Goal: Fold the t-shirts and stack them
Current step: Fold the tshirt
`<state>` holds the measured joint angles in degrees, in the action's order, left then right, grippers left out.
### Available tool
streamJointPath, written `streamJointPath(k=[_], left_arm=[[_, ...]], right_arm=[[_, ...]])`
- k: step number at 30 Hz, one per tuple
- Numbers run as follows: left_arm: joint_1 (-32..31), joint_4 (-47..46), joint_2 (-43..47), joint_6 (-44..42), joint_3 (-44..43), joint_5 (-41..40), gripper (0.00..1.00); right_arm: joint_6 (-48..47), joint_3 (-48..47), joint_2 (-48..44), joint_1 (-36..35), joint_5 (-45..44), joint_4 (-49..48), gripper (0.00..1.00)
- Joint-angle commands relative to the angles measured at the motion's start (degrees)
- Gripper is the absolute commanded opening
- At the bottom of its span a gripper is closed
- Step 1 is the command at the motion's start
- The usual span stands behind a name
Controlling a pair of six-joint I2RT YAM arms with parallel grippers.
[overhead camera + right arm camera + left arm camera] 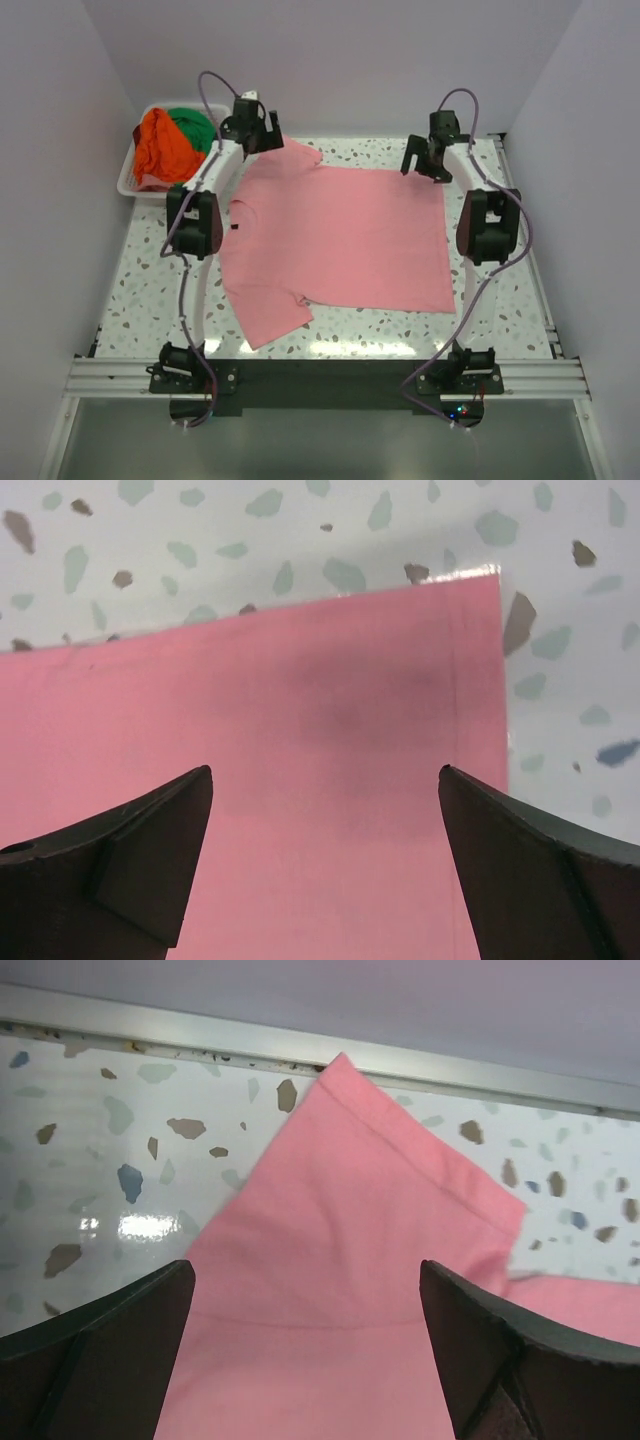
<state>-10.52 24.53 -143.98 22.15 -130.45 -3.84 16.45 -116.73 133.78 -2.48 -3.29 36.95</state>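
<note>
The pink t-shirt (340, 235) lies spread flat on the speckled table, collar to the left, hem to the right. My left gripper (262, 135) is open over its far sleeve (350, 1220), the jaws wide apart above the cloth. My right gripper (428, 160) is open over the far hem corner (400, 710), holding nothing. The orange t-shirt (160, 145) and the green t-shirt (193, 125) lie bunched in the white basket (128, 180) at the far left.
The back wall and a metal rail (200, 1035) run just beyond the sleeve. White side walls close in the table left and right. Bare speckled table (150, 300) shows to the left and in front of the pink shirt.
</note>
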Motion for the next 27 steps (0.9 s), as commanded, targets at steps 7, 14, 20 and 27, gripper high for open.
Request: streamJointPath(k=[7,14,20,27], left_arm=[[-3.97,6.40,36.35,4.81,23.28,-0.63,1.00],[-17.57,6.93,63.01,17.29,64.19,-10.13,1.00],[-25.40,23.40,77.61,31.09,80.68,-14.61,1.00],[-27.09,25.39,88.69,39.18,95.46,-2.50,1.00]], right_arm=[[1.74,31.97,-37.16,-1.21,2.76,-8.90,0.98],[5.79,57.19,-57.03,-2.53,2.07,-12.78,0.99],[5.88,61.00,-61.09,-2.53,1.35,-11.46,0.99],[5.88,60.92,-58.63,-2.53,0.57,-10.76,0.99]])
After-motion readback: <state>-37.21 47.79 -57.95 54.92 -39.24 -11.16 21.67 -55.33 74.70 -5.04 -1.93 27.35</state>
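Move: The t-shirt's near sleeve, loose on the table, lies about 46 cm back from the left hand, 5 cm to its right and 7 cm below; the neck opening is 20 cm back and 7 cm left, the far sleeve 7 cm right and 1 cm back, the basket 29 cm left, level with it. From the right hand, the shirt's near hem corner is roughly 38 cm back and 6 cm right, the far hem corner 4 cm ahead and 6 cm right, both 5 cm below. The shirt's near sleeve draws the left hand back some 48 cm, in a fast arc that lifts 18 cm over the shirt and sinks again, fingers tipping about 30 degrees further down, to hover open above it. The right hand, also open, retreats 23 cm towards the near hem corner, rising 13 cm, sinking about half of that, then holding still above the cloth. ##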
